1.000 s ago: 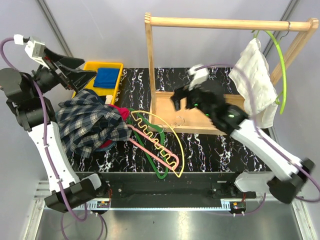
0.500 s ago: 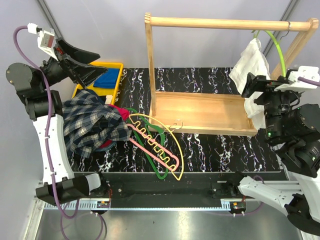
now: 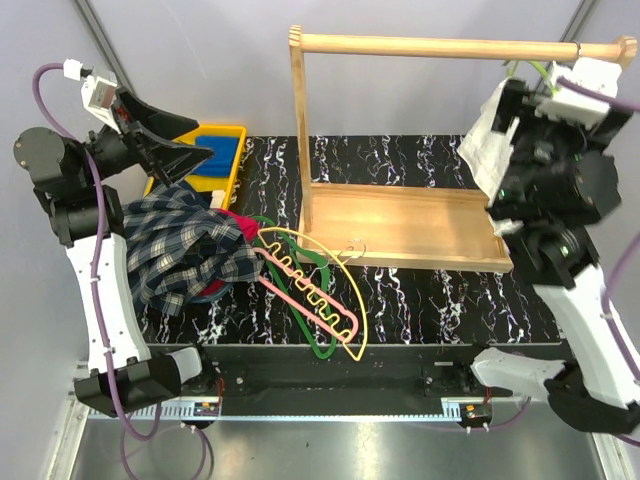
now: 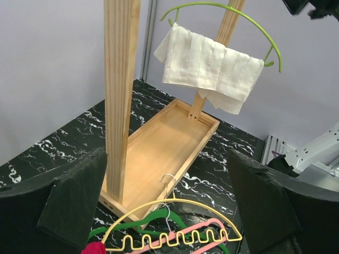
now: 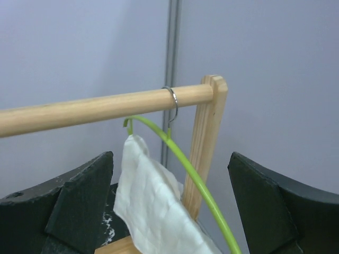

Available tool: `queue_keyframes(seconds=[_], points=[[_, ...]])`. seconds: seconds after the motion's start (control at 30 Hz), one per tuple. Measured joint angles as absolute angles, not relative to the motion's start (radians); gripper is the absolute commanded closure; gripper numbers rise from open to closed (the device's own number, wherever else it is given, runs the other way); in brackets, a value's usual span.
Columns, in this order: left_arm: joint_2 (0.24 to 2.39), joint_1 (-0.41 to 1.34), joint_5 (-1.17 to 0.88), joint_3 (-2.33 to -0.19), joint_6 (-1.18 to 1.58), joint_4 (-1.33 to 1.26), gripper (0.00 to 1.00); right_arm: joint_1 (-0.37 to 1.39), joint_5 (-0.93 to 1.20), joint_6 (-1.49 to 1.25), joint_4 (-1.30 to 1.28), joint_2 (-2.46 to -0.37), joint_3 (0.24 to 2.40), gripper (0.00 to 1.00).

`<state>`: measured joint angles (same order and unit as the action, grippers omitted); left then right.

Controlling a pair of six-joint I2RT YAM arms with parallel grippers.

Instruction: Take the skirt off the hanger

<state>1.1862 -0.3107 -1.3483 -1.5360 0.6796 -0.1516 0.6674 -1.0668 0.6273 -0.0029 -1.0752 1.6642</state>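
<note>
The plaid skirt lies crumpled at the table's left, over a red cloth. The pale yellow hanger lies flat and bare just to its right, stacked with a pink hanger and a green hanger. In the left wrist view the yellow hanger shows below my fingers; the skirt is out of that view. My left gripper hangs open high over the table's left side, holding nothing. My right gripper is raised at the rack's right end, open and empty.
A wooden rack with a tray base and top rail stands mid-table. A white garment hangs on a green hanger hooked on the rail's right end. A yellow bin with a folded blue cloth sits back left.
My right arm swung from over the rack's tray to the right and up to the rail's end. My left gripper shifted and turned slightly. Skirt and hangers have not moved.
</note>
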Motion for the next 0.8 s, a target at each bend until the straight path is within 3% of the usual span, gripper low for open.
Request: queue_keyframes(seconds=[0.13,0.33,0.8], points=[[1.185,-0.357,-1.362,-1.513,0.691,-0.171,0.01,0.511,-1.022,0.68,0.056,-1.164,1.713,0.0],[1.185,-0.414,-1.377,-1.485,0.735,-0.223,0.01,0.328,-0.941,0.645,0.043,-1.133,1.628,0.0],[1.194,-0.434,-1.385,-1.473,0.955,-0.467,0.01,0.187,-0.651,0.281,-0.223,-1.17,1.535,0.04]])
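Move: The white skirt hangs about 12 cm ahead of the right hand, 3 cm to its right and some 14 cm below. Its green hanger's middle is roughly 15 cm ahead, 6 cm right and 4 cm below the right hand; the top of the rack's right post stands about 24 cm ahead and 13 cm right, near hand height. From the left hand the skirt is some 44 cm to the right, 8 cm ahead and 7 cm lower. The open right hand swings right, then drives forward and about 9 cm down towards the skirt. ##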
